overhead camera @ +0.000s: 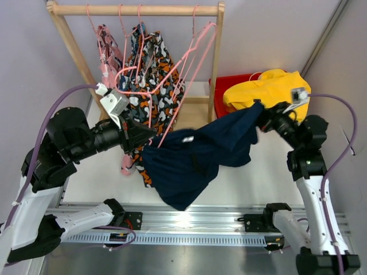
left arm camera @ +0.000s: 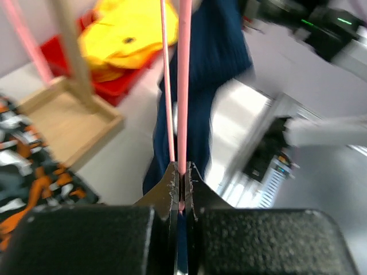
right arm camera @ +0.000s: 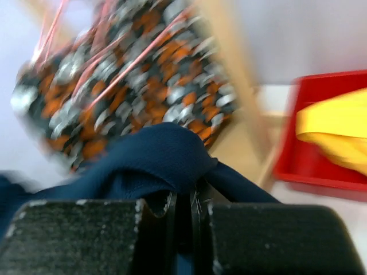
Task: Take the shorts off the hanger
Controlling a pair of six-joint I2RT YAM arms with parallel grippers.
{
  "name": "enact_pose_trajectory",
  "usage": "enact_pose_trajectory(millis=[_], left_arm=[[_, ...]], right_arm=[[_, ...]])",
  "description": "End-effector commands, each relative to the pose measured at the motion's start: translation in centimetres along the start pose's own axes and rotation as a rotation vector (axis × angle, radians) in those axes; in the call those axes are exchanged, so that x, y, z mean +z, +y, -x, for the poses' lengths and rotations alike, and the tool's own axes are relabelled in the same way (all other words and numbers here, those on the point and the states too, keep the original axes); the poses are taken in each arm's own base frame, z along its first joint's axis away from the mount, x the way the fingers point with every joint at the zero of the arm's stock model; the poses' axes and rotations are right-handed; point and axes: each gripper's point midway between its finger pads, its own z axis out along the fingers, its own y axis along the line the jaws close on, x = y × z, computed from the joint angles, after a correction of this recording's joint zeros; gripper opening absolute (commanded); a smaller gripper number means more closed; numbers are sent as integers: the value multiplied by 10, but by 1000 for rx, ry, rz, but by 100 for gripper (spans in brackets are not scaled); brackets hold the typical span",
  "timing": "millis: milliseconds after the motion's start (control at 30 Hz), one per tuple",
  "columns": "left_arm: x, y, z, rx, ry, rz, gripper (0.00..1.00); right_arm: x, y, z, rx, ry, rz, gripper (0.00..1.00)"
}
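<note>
The navy shorts (overhead camera: 198,154) hang stretched between my two grippers above the table. My right gripper (overhead camera: 262,113) is shut on one end of the navy shorts (right arm camera: 160,154). My left gripper (overhead camera: 150,135) is shut on the thin pink hanger (overhead camera: 189,80), whose bar runs up from between my jaws (left arm camera: 183,86). The navy shorts (left arm camera: 215,63) show behind the hanger bar. The yellow shorts (overhead camera: 266,87) lie in the red bin (overhead camera: 221,94). The orange-black-white camouflage shorts (overhead camera: 155,69) and the pink marked shorts (overhead camera: 106,46) hang on the rack.
The wooden clothes rack (overhead camera: 137,10) stands at the back with several pink hangers. Its wooden base (left arm camera: 69,123) lies near my left gripper. The red bin (right arm camera: 321,137) sits at the right. A metal rail (overhead camera: 189,220) runs along the near edge.
</note>
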Motion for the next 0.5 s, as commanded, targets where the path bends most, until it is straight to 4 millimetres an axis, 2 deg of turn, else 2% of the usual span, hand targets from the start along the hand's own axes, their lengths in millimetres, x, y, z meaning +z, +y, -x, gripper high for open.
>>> enact_pose_trajectory(millis=[0,67,133,200,267,300,333,367,433,467], left_arm=[[12,43,22,4,-81,230,0],[27,63,29,0,-100,320,0],[35,69,41,-9,-149,346,0],[47,71,44,-20,-152,342,0],[53,72,45,-34,-143,341,0],[61,74,37,-39,-108,342,0],[64,76,30,-46,-88,343,0],[68,78,20,-53,-62,349,0],[66,78,13,-64,-55,349,0],[70,82,-4,-73,-20,358,0]], right_arm=[[-3,61,-7,-228,-10,175,0],[-4,70,-20,-231,47,203,0],[-6,78,-26,-230,77,242,0],[-8,83,-25,-233,86,264,0],[-7,76,-10,-248,37,193,0],[-5,71,-2,-256,16,153,0],[1,63,21,-281,-38,72,0],[5,58,35,-297,-65,29,0],[15,43,67,-324,-114,-80,0],[26,46,96,-338,-156,-97,0]])
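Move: The left hand still grips the empty hanger; the rail's free right end, where it is headed, lies about 28 cm ahead, 12 cm to its right and some 14 cm higher. The patterned shorts hang about 20 cm ahead, nearly in line, 12 cm lower, and another empty hanger hangs 26 cm ahead and 12 cm right. From the right hand, holding the navy shorts, the red tray is 18 cm ahead, 4 cm right, 31 cm below; the yellow shorts lie inside it. The left hand keeps its pinch on the pink hanger and carries it forward about 10 cm towards the rail beside the other empty hanger, turning some 20 degrees counter-clockwise and sinking a little late on while easing right. The right hand keeps the navy shorts pinched and first swings them left and back, about 7 cm leftward, then turns around and comes partway forward and right while rising, its left side rolling down a little. ##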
